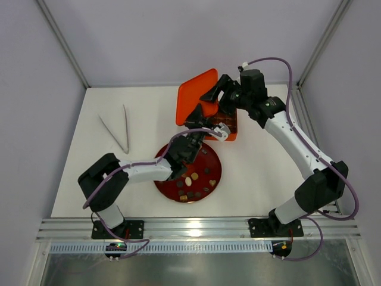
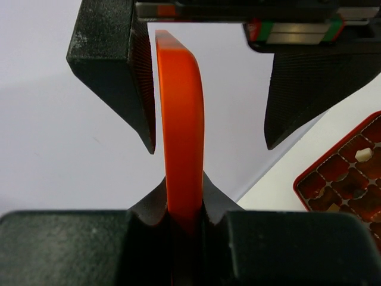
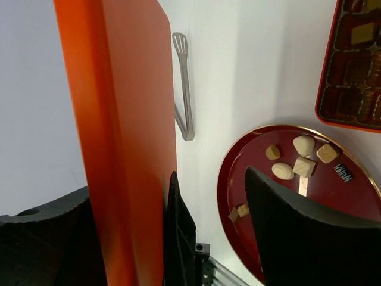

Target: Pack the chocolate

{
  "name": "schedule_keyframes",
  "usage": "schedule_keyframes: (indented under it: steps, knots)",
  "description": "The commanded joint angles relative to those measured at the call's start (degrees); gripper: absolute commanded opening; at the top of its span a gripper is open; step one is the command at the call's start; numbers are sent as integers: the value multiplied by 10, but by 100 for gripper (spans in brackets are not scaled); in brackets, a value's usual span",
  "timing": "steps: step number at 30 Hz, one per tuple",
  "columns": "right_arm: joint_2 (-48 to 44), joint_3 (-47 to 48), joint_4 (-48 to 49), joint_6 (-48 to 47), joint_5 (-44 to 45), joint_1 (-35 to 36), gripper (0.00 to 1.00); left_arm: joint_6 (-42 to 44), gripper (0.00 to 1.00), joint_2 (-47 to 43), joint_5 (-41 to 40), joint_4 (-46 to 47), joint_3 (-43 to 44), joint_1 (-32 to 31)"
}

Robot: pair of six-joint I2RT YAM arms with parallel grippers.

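Note:
Several small brown, tan and cream chocolates (image 1: 190, 179) lie on the round dark-red plate (image 1: 212, 164); they also show in the right wrist view (image 3: 294, 158). The orange box (image 1: 231, 130) with its brown grid holds a few chocolates (image 2: 362, 154). My left gripper (image 1: 199, 122) is shut on the lower edge of the orange lid (image 1: 196, 95) and holds it upright on edge (image 2: 181, 119). My right gripper (image 1: 215, 93) is open. Its fingers (image 2: 119, 71) straddle the lid's right edge, and the lid lies close to one finger.
Metal tongs (image 1: 119, 128) lie on the white table at the left, also seen in the right wrist view (image 3: 184, 89). The box (image 3: 351, 65) sits just behind the plate (image 3: 238, 173), under my right arm. White walls enclose the back and sides.

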Motion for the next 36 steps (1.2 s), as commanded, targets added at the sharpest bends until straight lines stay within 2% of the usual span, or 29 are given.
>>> schedule_keyframes:
  steps: [1,7,13,17,19,20,21,23,24,25,26,27,28,29,31,32,34,36]
  knots:
    - [-51,-15,69,-26,33,3,79,-42,0,-36,6,33,25,-3]
    - [-80,-20,110,-60,56,-1,92,-84,0,-44,8,-41,42,-3]
    - [-118,-47,140,-63,85,-11,96,-133,0,-49,2,-122,73,-2]
    - [-146,-61,138,-64,117,-26,96,-194,0,-57,6,-224,105,4]
    - [-161,-75,141,-64,127,-44,96,-251,0,-62,13,-270,139,14]
    - [-174,-80,143,-66,134,-50,96,-277,0,-64,21,-331,152,20]
    - [-178,-84,144,-72,134,-58,96,-302,0,-66,46,-366,186,28]
    - [-184,-89,137,-78,133,-86,96,-424,0,-64,101,-465,243,54]
    - [-186,-94,139,-79,127,-96,96,-425,0,-61,128,-497,262,64]
    - [-187,-99,143,-79,119,-119,96,-488,0,-57,161,-531,287,75]
    - [-186,-104,145,-79,104,-129,96,-526,0,-39,186,-600,314,104]
    - [-182,-113,152,-85,97,-138,96,-557,0,-30,210,-629,362,118]
    - [-179,-116,155,-88,89,-156,96,-632,0,-18,284,-680,386,137]
    - [-167,-118,154,-93,79,-163,96,-667,0,6,324,-699,429,167]
    - [-154,-118,154,-111,57,-176,96,-735,0,29,422,-724,459,199]
    - [-146,-118,156,-118,51,-186,96,-797,0,50,454,-726,482,225]
    - [-119,-115,156,-135,30,-194,96,-861,0,75,539,-727,504,243]
    - [-94,-115,159,-145,15,-203,96,-939,0,114,571,-725,532,261]
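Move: The box waits below both hands: from the left hand, which already grips the orange lid, its middle is about 14 cm ahead, 10 cm to the right and 28 cm down. The red plate of chocolates lies some 12 cm back, 6 cm to the left and 30 cm below that hand. From the right hand, whose fingers have already opened around the lid, the box is roughly 13 cm ahead, 5 cm right and 28 cm down. The lid stays pinched in the left fingers, drifting slightly right before swinging forward about 10 cm and up some 8 cm, while the wrist rolls its left side down through about 70 degrees. The right fingers open the rest of the way and come free of it, that hand rising first, then sweeping some 16 cm right, away from the lid, and sinking part-way again. ##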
